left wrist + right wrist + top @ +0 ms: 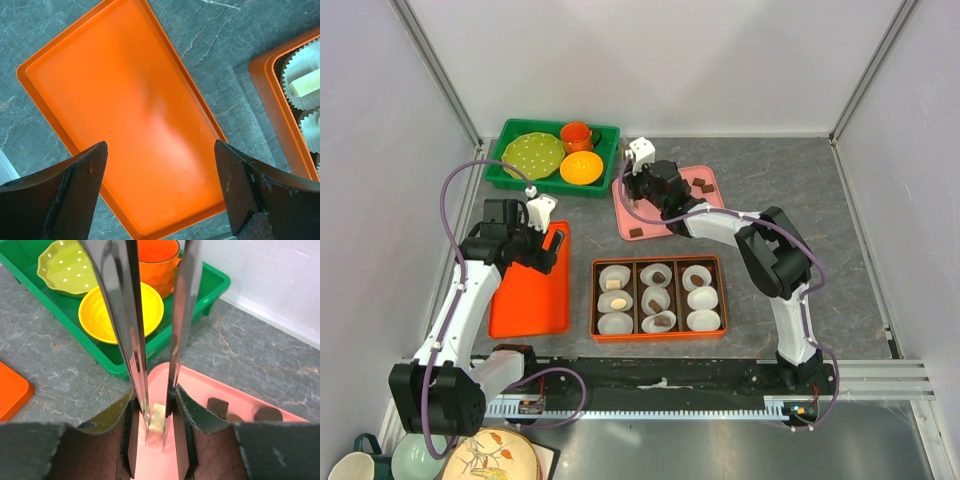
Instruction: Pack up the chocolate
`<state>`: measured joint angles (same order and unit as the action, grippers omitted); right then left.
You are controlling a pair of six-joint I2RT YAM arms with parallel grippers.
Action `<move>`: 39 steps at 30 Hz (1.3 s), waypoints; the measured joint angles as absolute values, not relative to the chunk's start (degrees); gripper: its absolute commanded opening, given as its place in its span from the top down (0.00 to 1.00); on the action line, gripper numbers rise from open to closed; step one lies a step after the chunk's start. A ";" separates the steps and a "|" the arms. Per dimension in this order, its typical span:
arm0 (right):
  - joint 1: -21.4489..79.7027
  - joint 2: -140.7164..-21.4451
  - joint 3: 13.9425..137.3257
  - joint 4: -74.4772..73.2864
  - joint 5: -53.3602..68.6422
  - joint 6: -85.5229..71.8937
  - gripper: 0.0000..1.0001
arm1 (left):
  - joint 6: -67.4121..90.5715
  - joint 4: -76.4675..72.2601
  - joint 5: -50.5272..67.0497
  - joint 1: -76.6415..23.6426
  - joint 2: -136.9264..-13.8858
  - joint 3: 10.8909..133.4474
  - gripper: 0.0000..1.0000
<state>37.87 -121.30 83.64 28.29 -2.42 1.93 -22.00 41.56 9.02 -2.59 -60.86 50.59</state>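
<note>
A cream chocolate (158, 419) lies on the pink tray (200, 385), pinched between the tips of metal tongs (120, 315). My right gripper (155, 410) is shut on those tongs, at the tray's left end (650, 185). Dark chocolate pieces (217, 407) lie further right on the tray, and one sits at its near corner (636, 234). The orange box (658, 262) holds white paper cups, several with a chocolate inside (659, 277). My left gripper (161, 190) hangs open over the empty orange tray (130, 110), holding nothing.
A green bin (510, 170) at the back holds a green plate (533, 154), an orange cup (578, 135) and a yellow bowl (581, 167). It stands just left of the pink tray. Dishes (470, 460) sit at the near left corner.
</note>
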 measured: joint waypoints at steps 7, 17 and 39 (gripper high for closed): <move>38.28 -110.02 71.77 28.82 -2.31 3.11 0.74 | -22.00 41.60 8.97 -2.59 -60.38 50.59 0.06; 47.00 -81.17 54.92 25.61 2.85 3.01 0.77 | -22.00 41.58 9.04 -2.59 -60.36 50.59 0.06; 69.69 -72.12 48.86 10.31 7.25 0.86 0.75 | -22.00 41.60 9.13 -2.33 -60.38 50.59 0.06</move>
<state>69.69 -72.12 48.86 10.31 7.25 0.86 -22.00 41.60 9.13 -2.33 -60.38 50.59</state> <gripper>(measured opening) 0.338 0.942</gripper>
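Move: The empty near-left cup of the organizer, where the white chocolate already held in the tongs is to go, lies about 38 cm back, 3 cm left and 15 cm below the right hand. The cup with a round white chocolate sits 7 cm beyond it; the cup with a dark chocolate is 10 cm to its right. On the pink tray, a square chocolate lies roughly 9 cm back and 2 cm right of the hand. From the left hand, the empty cup is about 13 cm back and 14 cm right. Keep the right gripper shut on the tongs with the white chocolate pinched in their tips, lift it some 12 cm off the pink tray while sweeping back, then bring it down steadily over the organizer's near-left cup. Travel about 37 cm back in all, swinging the wrist roughly 40 degrees counter-clockwise on the way, and finish lower than you began. ##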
